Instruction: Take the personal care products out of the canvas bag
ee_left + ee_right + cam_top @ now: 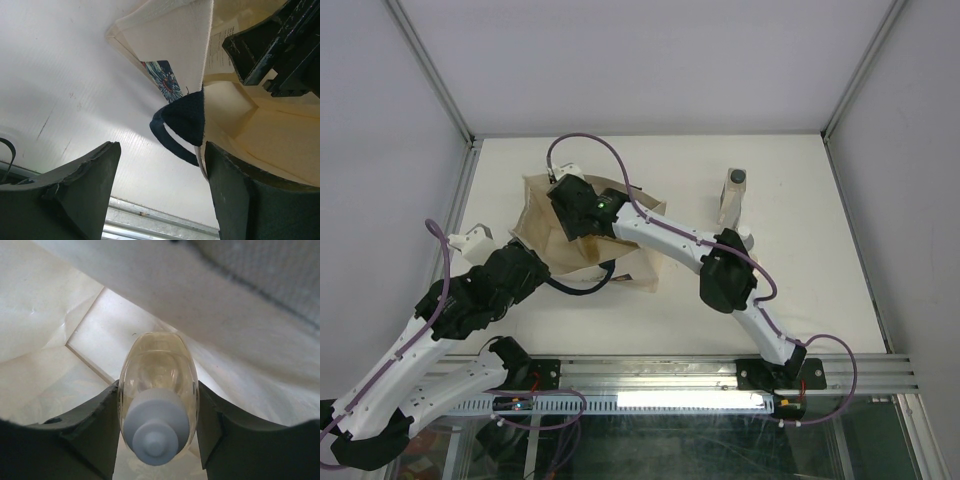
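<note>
The beige canvas bag (625, 262) lies left of the table's middle. Its pale inside fills the right wrist view (60, 315). My right gripper (575, 205) reaches into it and is shut on the clear amber-liquid bottle (157, 365), white cap towards the camera, between the two fingers (95, 415). My left gripper (548, 262) is open at the bag's near left rim; the rim (175, 45) and navy handle (172, 145) lie by its right finger (235, 185). A clear bottle with a dark cap (733, 197) stands on the table to the right. Another bottle is partly in view by the right arm's elbow.
White table (800, 280) with grey walls left, back and right. A metal rail (720, 372) runs along the near edge. The right arm's elbow (725, 270) lies just in front of the standing bottle. Its black gripper body (280, 45) shows in the left wrist view.
</note>
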`<state>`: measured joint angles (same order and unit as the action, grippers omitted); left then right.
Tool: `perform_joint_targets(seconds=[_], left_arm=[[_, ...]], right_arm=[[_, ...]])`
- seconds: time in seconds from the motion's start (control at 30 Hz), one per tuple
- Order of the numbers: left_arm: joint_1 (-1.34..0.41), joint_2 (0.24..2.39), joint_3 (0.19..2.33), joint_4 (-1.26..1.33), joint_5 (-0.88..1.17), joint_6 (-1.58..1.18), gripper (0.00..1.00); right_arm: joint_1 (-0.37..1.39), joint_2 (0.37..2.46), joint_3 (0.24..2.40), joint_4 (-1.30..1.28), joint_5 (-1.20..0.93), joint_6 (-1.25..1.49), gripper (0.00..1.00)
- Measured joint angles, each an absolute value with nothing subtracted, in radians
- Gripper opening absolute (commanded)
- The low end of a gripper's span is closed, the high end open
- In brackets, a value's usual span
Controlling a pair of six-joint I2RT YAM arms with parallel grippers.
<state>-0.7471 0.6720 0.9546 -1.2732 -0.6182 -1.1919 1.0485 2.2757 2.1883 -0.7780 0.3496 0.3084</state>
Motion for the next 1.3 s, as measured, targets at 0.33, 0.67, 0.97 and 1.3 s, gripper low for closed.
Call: perform_joint_targets(seconds=[0.33,0.67,0.97,1.3], left_arm=[[-0.747,0.672,0.955,-1.271,-0.618,-1.181,0.79],[-0.747,0.666,0.962,-1.244,-0.618,-1.134,0.85],[-0.747,0.666,0.991,-1.198,-0.614,-1.058,0.93],[-0.747,0.670,1.042,-1.140,-0.619,-0.957,0.98]], right_arm=[[1.044,2.274,2.218,-0.792,0.296,0.290,0.00],[1.013,2.154,2.153,-0.738,0.208,0.375,0.00],[0.910,1.789,1.875,-0.632,0.096,0.443,0.00],[0.776,1.371,1.556,-0.532,-0.060,0.419,0.00]])
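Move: The right hand, low in the canvas bag, already has the amber grey-capped bottle. The products set out earlier stand far to its right: a silver-capped bottle about 37 cm right and 6 cm back, a black-capped bottle 38 cm right and 5 cm ahead, a white jar 39 cm right and 12 cm back. The bag's right end is some 18 cm right and 2 cm back. From the left hand, the held bottle lies about 15 cm ahead, 8 cm right and 6 cm lower. Keeping its pinch on the amber bottle, the right hand eases off slowly, then speeds up and draws it out of the bag, up about 21 cm and swinging some 15 cm right over the bag's right end towards the set-out products, slightly back, its left side rolling up about 35 degrees. The left hand opens wider and rises about 5 cm at the bag's near-left rim, edging forward. ##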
